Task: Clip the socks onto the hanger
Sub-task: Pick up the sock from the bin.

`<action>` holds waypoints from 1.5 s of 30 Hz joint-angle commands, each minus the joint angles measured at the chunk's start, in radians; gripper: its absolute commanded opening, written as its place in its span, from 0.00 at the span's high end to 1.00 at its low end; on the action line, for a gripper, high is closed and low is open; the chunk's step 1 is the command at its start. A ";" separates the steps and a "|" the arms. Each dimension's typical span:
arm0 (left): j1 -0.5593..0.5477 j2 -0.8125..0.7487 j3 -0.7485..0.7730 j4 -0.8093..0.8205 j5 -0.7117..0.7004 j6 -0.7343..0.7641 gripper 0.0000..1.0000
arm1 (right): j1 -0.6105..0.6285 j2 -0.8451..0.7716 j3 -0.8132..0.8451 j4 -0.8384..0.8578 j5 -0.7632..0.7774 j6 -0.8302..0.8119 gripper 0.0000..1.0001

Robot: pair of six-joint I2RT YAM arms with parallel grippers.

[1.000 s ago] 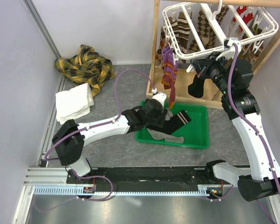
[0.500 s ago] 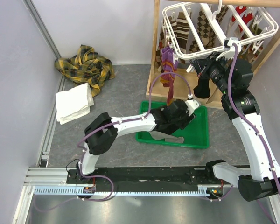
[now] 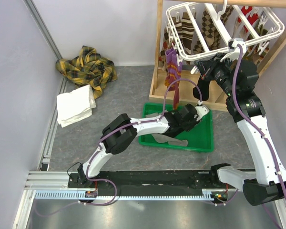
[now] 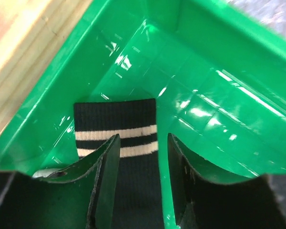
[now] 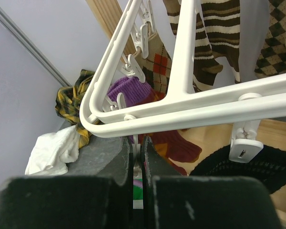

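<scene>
The white hanger (image 3: pixel 219 28) hangs from the wooden frame, with brown striped socks (image 3: pixel 186 28) and a purple sock (image 3: pixel 172 64) clipped on. A black sock (image 3: pixel 203 90) hangs below its front bar. My right gripper (image 5: pixel 139 143) is shut on a white clip under the hanger's front bar (image 5: pixel 190 105), next to the purple sock (image 5: pixel 131 90). My left gripper (image 4: pixel 143 143) is open and low in the green bin (image 4: pixel 219 62), its jaws straddling a black sock with white stripes (image 4: pixel 115 119). In the top view this gripper (image 3: pixel 194 113) is at the bin's far right.
A grey sock (image 3: pixel 169 140) lies in the green bin (image 3: pixel 205 138). The wooden frame (image 3: pixel 158 52) stands behind the bin. A yellow plaid cloth (image 3: pixel 88 67) and a folded white towel (image 3: pixel 76 106) lie at the far left by the wall.
My left arm has reached further right across the bin, towards its far right corner. My right gripper has stayed at the hanger's front bar.
</scene>
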 commanded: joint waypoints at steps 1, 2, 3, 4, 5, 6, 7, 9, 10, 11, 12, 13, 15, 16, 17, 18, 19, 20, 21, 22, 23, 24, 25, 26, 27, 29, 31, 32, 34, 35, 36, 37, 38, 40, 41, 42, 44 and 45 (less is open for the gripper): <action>0.010 0.046 0.067 -0.020 -0.020 0.038 0.50 | 0.000 -0.015 -0.007 -0.007 0.017 -0.014 1.00; 0.013 0.052 0.069 -0.028 -0.019 0.032 0.51 | 0.000 -0.016 -0.007 -0.007 0.017 -0.015 1.00; 0.012 0.057 0.067 -0.039 -0.020 0.023 0.52 | -0.002 -0.016 -0.009 -0.007 0.017 -0.014 1.00; 0.013 0.060 0.064 -0.045 -0.016 0.015 0.54 | 0.000 -0.015 -0.009 -0.007 0.017 -0.014 1.00; 0.016 0.060 0.061 -0.048 -0.016 0.003 0.55 | 0.000 -0.015 -0.009 -0.007 0.017 -0.014 1.00; 0.016 0.062 0.051 -0.057 -0.014 -0.003 0.57 | -0.002 -0.015 -0.010 -0.007 0.017 -0.015 1.00; 0.016 0.063 0.049 -0.065 -0.007 -0.009 0.59 | -0.002 -0.016 -0.012 -0.007 0.017 -0.015 1.00; 0.021 0.069 0.046 -0.083 0.006 -0.032 0.62 | 0.000 -0.015 -0.012 -0.005 0.017 -0.014 1.00; 0.022 0.075 0.044 -0.099 0.018 -0.040 0.66 | -0.002 -0.016 -0.012 -0.005 0.017 -0.014 1.00; 0.021 0.077 0.040 -0.105 0.024 -0.052 0.68 | -0.002 -0.015 -0.012 -0.005 0.015 -0.014 1.00; 0.021 0.077 0.031 -0.109 0.032 -0.058 0.72 | -0.002 -0.015 -0.012 -0.005 0.017 -0.011 1.00; 0.022 0.071 0.025 -0.117 0.041 -0.063 0.78 | -0.002 -0.016 -0.012 -0.005 0.017 -0.014 1.00; 0.022 0.059 0.005 -0.117 0.050 -0.071 0.85 | 0.000 -0.018 -0.012 -0.007 0.017 -0.012 1.00; 0.021 0.049 -0.005 -0.119 0.053 -0.069 0.92 | 0.000 -0.018 -0.012 -0.006 0.017 -0.012 1.00; 0.021 0.027 -0.014 -0.116 0.053 -0.101 0.95 | 0.000 -0.018 -0.012 -0.005 0.017 -0.012 1.00; 0.021 0.010 -0.038 -0.110 0.055 -0.106 0.98 | 0.000 -0.019 -0.012 -0.005 0.017 -0.012 1.00; 0.021 -0.006 -0.052 -0.100 0.055 -0.114 0.98 | -0.002 -0.019 -0.012 -0.005 0.017 -0.012 1.00; 0.022 -0.044 -0.069 -0.073 0.056 -0.126 0.98 | 0.000 -0.021 -0.012 -0.005 0.017 -0.012 1.00; 0.025 -0.066 -0.102 -0.062 0.058 -0.130 0.98 | 0.000 -0.019 -0.012 -0.005 0.017 -0.011 1.00; 0.025 -0.087 -0.121 -0.050 0.058 -0.138 0.98 | 0.000 -0.021 -0.012 -0.005 0.015 -0.012 1.00; 0.025 -0.140 -0.139 -0.033 0.056 -0.150 0.98 | -0.002 -0.022 -0.012 -0.005 0.017 -0.011 1.00; 0.025 -0.165 -0.182 0.002 0.055 -0.158 0.98 | 0.000 -0.025 -0.010 -0.005 0.017 -0.011 1.00; 0.027 -0.197 -0.207 0.027 0.050 -0.163 0.98 | 0.000 -0.025 -0.009 -0.005 0.019 -0.011 1.00; 0.027 -0.254 -0.259 0.071 0.047 -0.175 0.98 | -0.002 -0.025 -0.007 -0.005 0.019 -0.011 1.00; 0.027 -0.286 -0.287 0.113 0.043 -0.180 0.98 | 0.000 -0.028 -0.006 -0.005 0.019 -0.011 1.00; 0.027 -0.370 -0.372 0.203 0.027 -0.198 0.98 | -0.002 -0.028 -0.006 -0.005 0.017 -0.011 1.00; 0.029 -0.421 -0.432 0.264 0.018 -0.213 0.98 | 0.000 -0.030 -0.006 -0.004 0.017 -0.009 1.00; 0.029 -0.449 -0.487 0.303 0.013 -0.218 0.98 | 0.000 -0.031 -0.004 -0.005 0.019 -0.008 1.00; 0.030 -0.518 -0.564 0.407 -0.005 -0.233 0.98 | 0.000 -0.031 -0.003 -0.004 0.019 -0.006 1.00; 0.029 -0.540 -0.587 0.441 -0.010 -0.235 0.98 | 0.000 -0.031 -0.003 -0.005 0.017 -0.006 1.00; 0.032 -0.576 -0.607 0.514 -0.019 -0.235 0.98 | -0.002 -0.033 -0.001 -0.005 0.017 -0.006 1.00; 0.033 -0.590 -0.639 0.547 -0.023 -0.236 0.98 | 0.000 -0.033 0.000 -0.005 0.015 -0.006 1.00; 0.036 -0.602 -0.652 0.574 -0.029 -0.236 0.98 | -0.002 -0.033 0.002 -0.005 0.008 -0.003 1.00; 0.039 -0.633 -0.669 0.649 -0.046 -0.235 0.98 | -0.002 -0.030 0.005 -0.007 0.000 0.001 1.00; 0.041 -0.639 -0.670 0.676 -0.051 -0.233 0.98 | 0.000 -0.031 0.008 -0.007 -0.006 0.001 1.00; 0.042 -0.646 -0.672 0.699 -0.060 -0.229 0.98 | -0.002 -0.031 0.010 -0.009 -0.008 0.004 1.00; 0.044 -0.653 -0.670 0.774 -0.066 -0.201 0.98 | -0.002 -0.031 0.011 -0.009 -0.011 0.006 1.00; 0.045 -0.653 -0.667 0.798 -0.078 -0.186 0.98 | -0.002 -0.031 0.011 -0.010 -0.012 0.006 1.00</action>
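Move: The half-open left fingers straddle the near right edge of the black sock's striped cuff; the cuff's middle is about 2 cm ahead, 2 cm left and 4 cm below. At that depth, the grey sock lies some 12 cm left and 4 cm back, the wooden tray roughly 16 cm straight ahead. The green bin's middle is about 7 cm left and 2 cm back, 3 cm below. From the right hand, the cuff lies roughly 4 cm left, 4 cm back and 42 cm below. The left fingers close on the edge of the black sock's cuff beside the stripes and pinch it, after the hand sinks about 3 cm towards the bin floor. Keeping the pinch, the left hand draws left and slightly back across the bin, then lifts steeply, some 18 cm from its lowest point, while the wrist tips the fingers up by about 30 degrees, nearly level. ##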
